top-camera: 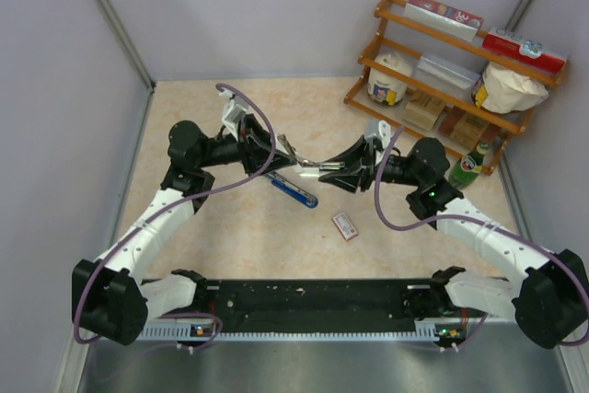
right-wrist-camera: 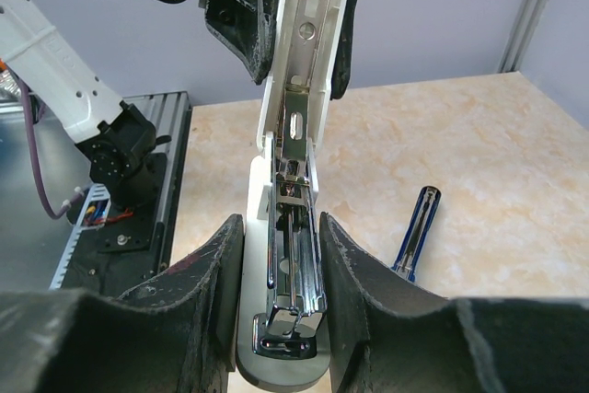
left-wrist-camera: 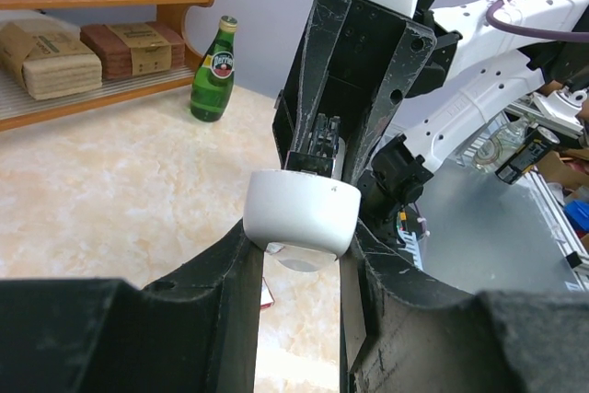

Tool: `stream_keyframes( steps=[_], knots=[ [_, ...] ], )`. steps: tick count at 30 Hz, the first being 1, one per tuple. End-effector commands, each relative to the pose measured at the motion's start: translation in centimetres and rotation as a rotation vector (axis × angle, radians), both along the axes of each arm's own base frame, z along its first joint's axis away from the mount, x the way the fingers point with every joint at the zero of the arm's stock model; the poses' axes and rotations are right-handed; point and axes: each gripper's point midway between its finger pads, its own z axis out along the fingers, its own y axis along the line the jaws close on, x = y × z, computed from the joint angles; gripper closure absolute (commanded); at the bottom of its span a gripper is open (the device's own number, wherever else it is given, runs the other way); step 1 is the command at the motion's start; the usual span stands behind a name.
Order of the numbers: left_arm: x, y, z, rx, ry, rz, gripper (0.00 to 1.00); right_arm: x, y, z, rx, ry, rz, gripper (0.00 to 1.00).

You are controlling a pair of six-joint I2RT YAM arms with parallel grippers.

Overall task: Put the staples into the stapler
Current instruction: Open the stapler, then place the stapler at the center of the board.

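Observation:
The blue box cutter lies flat on the table below the two grippers; the right wrist view shows it (right-wrist-camera: 416, 232) to the right of my fingers. A white stapler (top-camera: 305, 162) hangs opened between both arms above the table. My left gripper (top-camera: 283, 148) (left-wrist-camera: 301, 242) is shut on its white rounded top cover (left-wrist-camera: 302, 212). My right gripper (top-camera: 328, 168) (right-wrist-camera: 281, 227) is shut on its base and shiny metal magazine (right-wrist-camera: 294, 283). A small red-and-white staple box (top-camera: 345, 225) lies on the table nearer the arm bases. Loose staples are out of view.
A wooden shelf (top-camera: 442, 71) with boxes, a jar and bags stands at the back right. A green bottle (top-camera: 467, 167) (left-wrist-camera: 214, 69) stands in front of it by the right arm. Grey walls close the left, back and right sides.

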Motion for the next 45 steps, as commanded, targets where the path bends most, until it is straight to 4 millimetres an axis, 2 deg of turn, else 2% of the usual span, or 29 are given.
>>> stream_keyframes(
  steps=[1,6,12,21,27,34,36,37,41,45],
  knots=[
    [2.9,2.5,4.6,-0.079,-0.220,0.167,0.82,0.3,-1.2,-1.8,-0.041,0.076,-0.023,1.00],
    [2.6,2.1,4.1,-0.062,-0.222,0.138,0.70,0.2,-1.2,-1.9,-0.052,0.068,-0.015,1.00],
    [2.5,1.8,3.8,-0.045,-0.225,0.127,0.61,0.3,-1.1,-2.5,-0.081,0.060,-0.021,1.00],
    [2.4,1.4,3.2,-0.029,-0.222,0.116,0.51,0.2,-0.5,-3.1,-0.107,0.071,-0.013,1.00],
    [2.6,1.4,2.9,-0.024,-0.215,0.118,0.48,0.3,-0.4,-3.3,-0.112,0.070,-0.015,1.00],
    [3.1,1.6,3.1,-0.026,-0.218,0.159,0.27,0.8,-0.5,-3.9,-0.128,0.068,-0.047,1.00],
    [3.2,1.9,3.4,-0.025,-0.228,0.179,0.14,1.0,-0.6,-4.0,-0.130,0.066,-0.055,1.00],
    [3.2,2.0,3.5,-0.023,-0.235,0.186,0.02,1.1,-0.6,-4.1,-0.133,0.064,-0.060,1.00],
    [3.5,2.7,3.9,-0.020,-0.240,0.224,0.01,1.6,-0.7,-4.4,-0.141,0.065,-0.090,1.00],
    [4.3,4.3,4.2,-0.010,-0.226,0.291,0.01,2.8,-1.0,-4.8,-0.162,0.030,-0.142,1.00]
  ],
)
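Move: Both hands hold the opened white stapler in the air: the left has the end of its lid, with the stapler's middle about 3 cm to that hand's right, 1 cm back and 3 cm below. From the right hand, on the base, that middle is some 4 cm left, 1 cm ahead and 2 cm up. The blue stapler lies roughly 10 cm ahead, 7 cm left and 26 cm below the right hand; the staples box is about 1 cm ahead, 6 cm right and equally low. Keep the right fingers shut on the white stapler's base and lower it about 5 cm, mostly in one quick drop, dipping the fingertips some 10 degrees. Meanwhile ease the left gripper off the lid, forward about 4 cm and then also left, opening its fingers wide and turning them a little counter-clockwise, until they are clear of the stapler. ##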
